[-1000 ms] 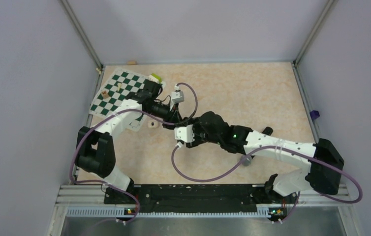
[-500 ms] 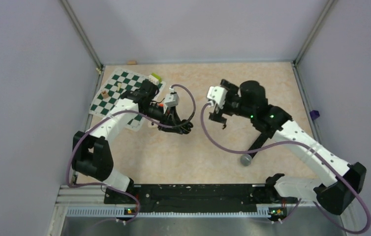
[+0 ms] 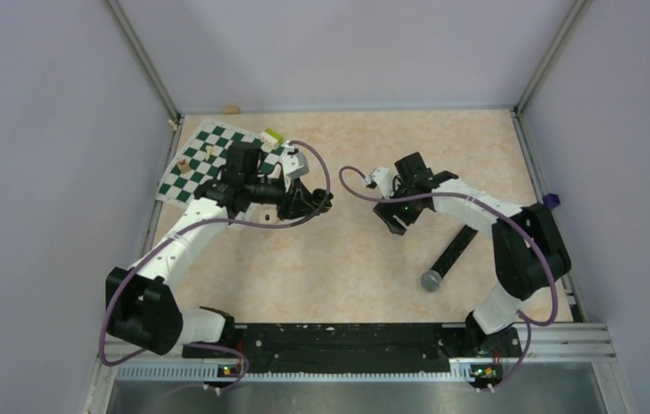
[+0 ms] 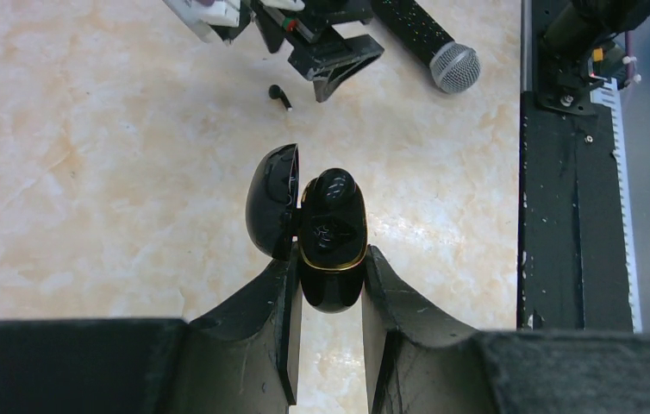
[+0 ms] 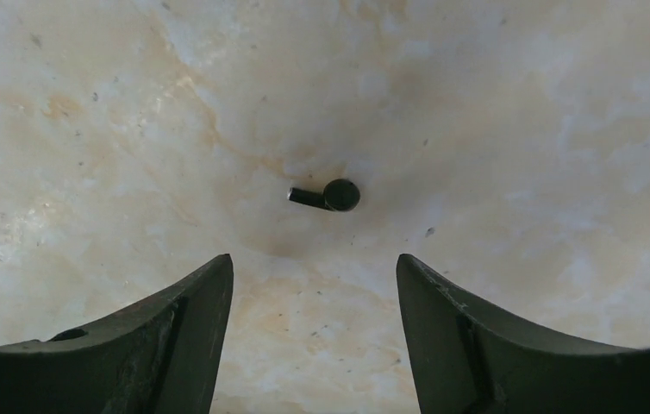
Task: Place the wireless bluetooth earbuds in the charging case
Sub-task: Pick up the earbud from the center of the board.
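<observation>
My left gripper [image 4: 330, 256] is shut on the charging case [image 4: 332, 276], a glossy black pill with a gold rim, held off the table. Its lid [image 4: 271, 211] hangs open to the left, and a glossy black shape fills the opened top. One black earbud [image 5: 330, 196] with a short stem lies on the marbled tabletop, just ahead of my right gripper [image 5: 313, 263], whose jaws stand open and empty above it. The left wrist view shows the same earbud [image 4: 281, 95] beside the right gripper [image 4: 332, 67]. From above, the left gripper [image 3: 320, 200] and right gripper [image 3: 393, 220] face each other mid-table.
A black microphone [image 3: 446, 259] with a grey head lies on the table right of centre, near the right arm. A green-and-white chessboard [image 3: 205, 168] with small pieces and a yellow-green block [image 3: 271, 135] fills the back left corner. A black rail [image 4: 571, 216] lines the near edge.
My right arm left the spot beside the left gripper, swung to the back right, then came down over the earbud with jaws open. My left arm rose and turned a little, still holding the case.
</observation>
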`<state>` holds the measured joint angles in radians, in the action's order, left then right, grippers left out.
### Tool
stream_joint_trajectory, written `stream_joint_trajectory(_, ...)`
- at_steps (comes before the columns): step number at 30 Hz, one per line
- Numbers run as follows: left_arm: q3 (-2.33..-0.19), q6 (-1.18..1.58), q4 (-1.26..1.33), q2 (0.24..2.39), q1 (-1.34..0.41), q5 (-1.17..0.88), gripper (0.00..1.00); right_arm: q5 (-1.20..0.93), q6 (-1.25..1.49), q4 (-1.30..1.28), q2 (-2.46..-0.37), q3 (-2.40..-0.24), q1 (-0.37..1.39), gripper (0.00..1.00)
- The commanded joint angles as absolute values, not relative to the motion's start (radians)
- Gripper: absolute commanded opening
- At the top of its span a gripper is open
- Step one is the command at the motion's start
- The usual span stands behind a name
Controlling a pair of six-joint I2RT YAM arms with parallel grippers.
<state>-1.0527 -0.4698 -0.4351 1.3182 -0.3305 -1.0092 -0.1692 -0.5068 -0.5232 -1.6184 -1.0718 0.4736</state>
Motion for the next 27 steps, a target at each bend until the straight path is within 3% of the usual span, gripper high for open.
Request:
stream_joint_trajectory(1, -1.058, -0.387, -0.329, 1.312, -0.342, -0.992, 0.0, -0.164, -0.377, -0.603, -1.671, -1.151, 0.444, 0.67)
stream_joint_trajectory(15, -1.034, -0.392, -0.319, 1.299, -0.345, -0.993, 0.0, -0.185, -0.339, -0.702, -1.92, -1.332, 0.438, 0.57)
stream_joint_trajectory(19, -1.035, -0.397, -0.319, 1.312, -0.351, -0.987, 0.0, -0.177, -0.351, -0.697, -1.933, -1.336, 0.438, 0.56)
stream_joint_trajectory(27, -1.049, -0.412, -0.34, 1.332, -0.367, -0.966, 0.0, -0.15, -0.389, -0.736, -1.946, -1.388, 0.434, 0.45)
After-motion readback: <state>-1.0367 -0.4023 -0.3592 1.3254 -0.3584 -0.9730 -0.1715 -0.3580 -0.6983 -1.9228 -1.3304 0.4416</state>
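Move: The black earbud lies on the table just under my right hand, about 5 cm below, 2 cm ahead and 1 cm to its left. The microphone's middle is some 11 cm to my right hand's right and 4 cm back; the black case in my left fingers is about 14 cm to its left, 4 cm back and 15 cm higher. From my left hand the earbud lies roughly 15 cm right, 6 cm ahead and 20 cm down. I lower my right hand about 4 cm onto the earbud, drifting a little back and to the right at first, then swinging some 3 cm forward. Meanwhile I tip the fingers nearer to straight down, turn them about 10 degrees clockwise, and narrow their gap by roughly a third, bringing the tips to either side of the earbud without clamping it. ##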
